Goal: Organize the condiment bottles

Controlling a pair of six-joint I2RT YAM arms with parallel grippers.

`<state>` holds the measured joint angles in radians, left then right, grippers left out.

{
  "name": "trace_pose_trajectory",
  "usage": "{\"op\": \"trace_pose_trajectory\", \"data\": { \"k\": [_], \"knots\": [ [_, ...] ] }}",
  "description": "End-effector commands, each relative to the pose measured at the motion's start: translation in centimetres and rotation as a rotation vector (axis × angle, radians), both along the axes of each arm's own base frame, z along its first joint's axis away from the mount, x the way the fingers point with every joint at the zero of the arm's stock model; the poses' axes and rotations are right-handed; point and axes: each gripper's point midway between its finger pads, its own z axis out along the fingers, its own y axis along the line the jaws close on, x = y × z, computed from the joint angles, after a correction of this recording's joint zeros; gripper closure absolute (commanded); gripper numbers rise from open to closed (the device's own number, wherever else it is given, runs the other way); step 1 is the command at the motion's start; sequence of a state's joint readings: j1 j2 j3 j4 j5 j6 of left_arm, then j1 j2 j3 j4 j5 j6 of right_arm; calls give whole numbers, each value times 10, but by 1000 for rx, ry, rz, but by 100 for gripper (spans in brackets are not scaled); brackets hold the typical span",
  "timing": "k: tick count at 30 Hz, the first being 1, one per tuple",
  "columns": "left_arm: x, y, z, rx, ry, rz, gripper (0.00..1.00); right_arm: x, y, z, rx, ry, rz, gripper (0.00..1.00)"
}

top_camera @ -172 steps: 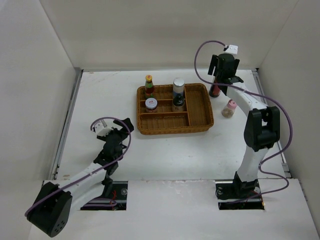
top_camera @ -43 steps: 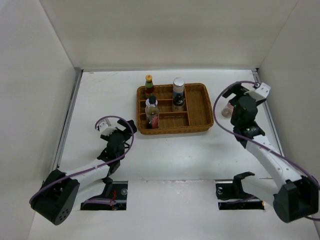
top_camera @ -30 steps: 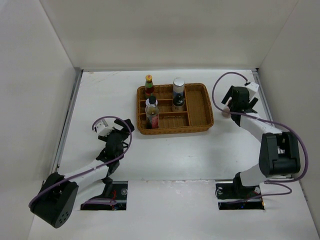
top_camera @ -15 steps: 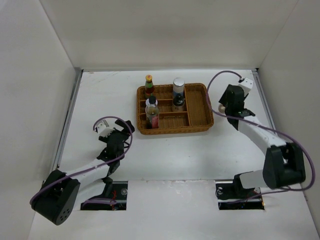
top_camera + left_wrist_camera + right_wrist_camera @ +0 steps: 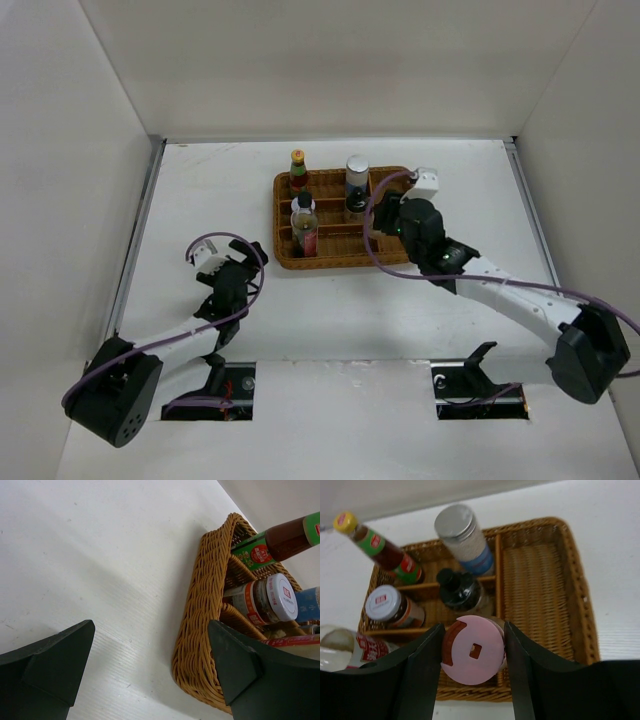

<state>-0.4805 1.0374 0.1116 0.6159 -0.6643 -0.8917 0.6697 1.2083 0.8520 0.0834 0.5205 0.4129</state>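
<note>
My right gripper (image 5: 473, 630) is shut on the pink-capped bottle (image 5: 474, 651), its fingers pressing both sides of the cap. It hangs over the front middle of the brown wicker tray (image 5: 400, 245); in the top view the right gripper (image 5: 392, 218) hides only part of the bottle. In the tray stand the yellow-capped red-green bottle (image 5: 380, 547), the silver-lidded blue-label jar (image 5: 462, 537), the black-capped bottle (image 5: 460, 591), the short red-white-lidded jar (image 5: 387, 605) and the tall black-capped bottle (image 5: 304, 222). My left gripper (image 5: 150, 630) is open, low over the table left of the tray's corner (image 5: 200, 605).
The tray's big right compartment (image 5: 535, 595) holds nothing. White walls close in the table on three sides. My right arm (image 5: 500, 290) stretches across the table in front of the tray's right end.
The right gripper shut on the pink-capped bottle right of the tray and carried it left, over the tray. The left arm stayed put.
</note>
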Motion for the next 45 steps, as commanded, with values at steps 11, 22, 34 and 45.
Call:
{"op": "trace_pose_trajectory", "data": {
  "k": [11, 22, 34, 45],
  "knots": [
    [11, -1, 14, -34, -33, 9, 0, 9, 71, -37, 25, 22, 139, 57],
    [18, -1, 3, 17, 67, 12, 0, 16, 76, -80, -75, 104, 137, 37],
    [14, 9, 21, 67, 170, 36, 0, -1, -33, 15, 103, -143, -80, 0],
    [9, 21, 72, 127, 205, 36, 0, -19, -184, -42, 493, -197, -580, 0]
  ]
}}
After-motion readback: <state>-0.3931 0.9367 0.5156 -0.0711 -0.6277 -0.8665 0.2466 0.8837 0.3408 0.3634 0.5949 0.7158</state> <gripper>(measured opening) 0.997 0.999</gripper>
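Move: The right hand already holds the pink-capped jar, bound for the basket's front middle slot, about 6 cm left, 1 cm ahead and 12 cm below. The black-capped jar stands 6 cm beyond that slot, and the tall clear bottle about 12 cm left of it, level with it. From the left hand the slot lies some 23 cm right, 4 cm ahead and 4 cm lower. Right hand lowers jar about 10 cm, leftward, into basket, opens, lifts, swings right 25 cm; left hand rises. ##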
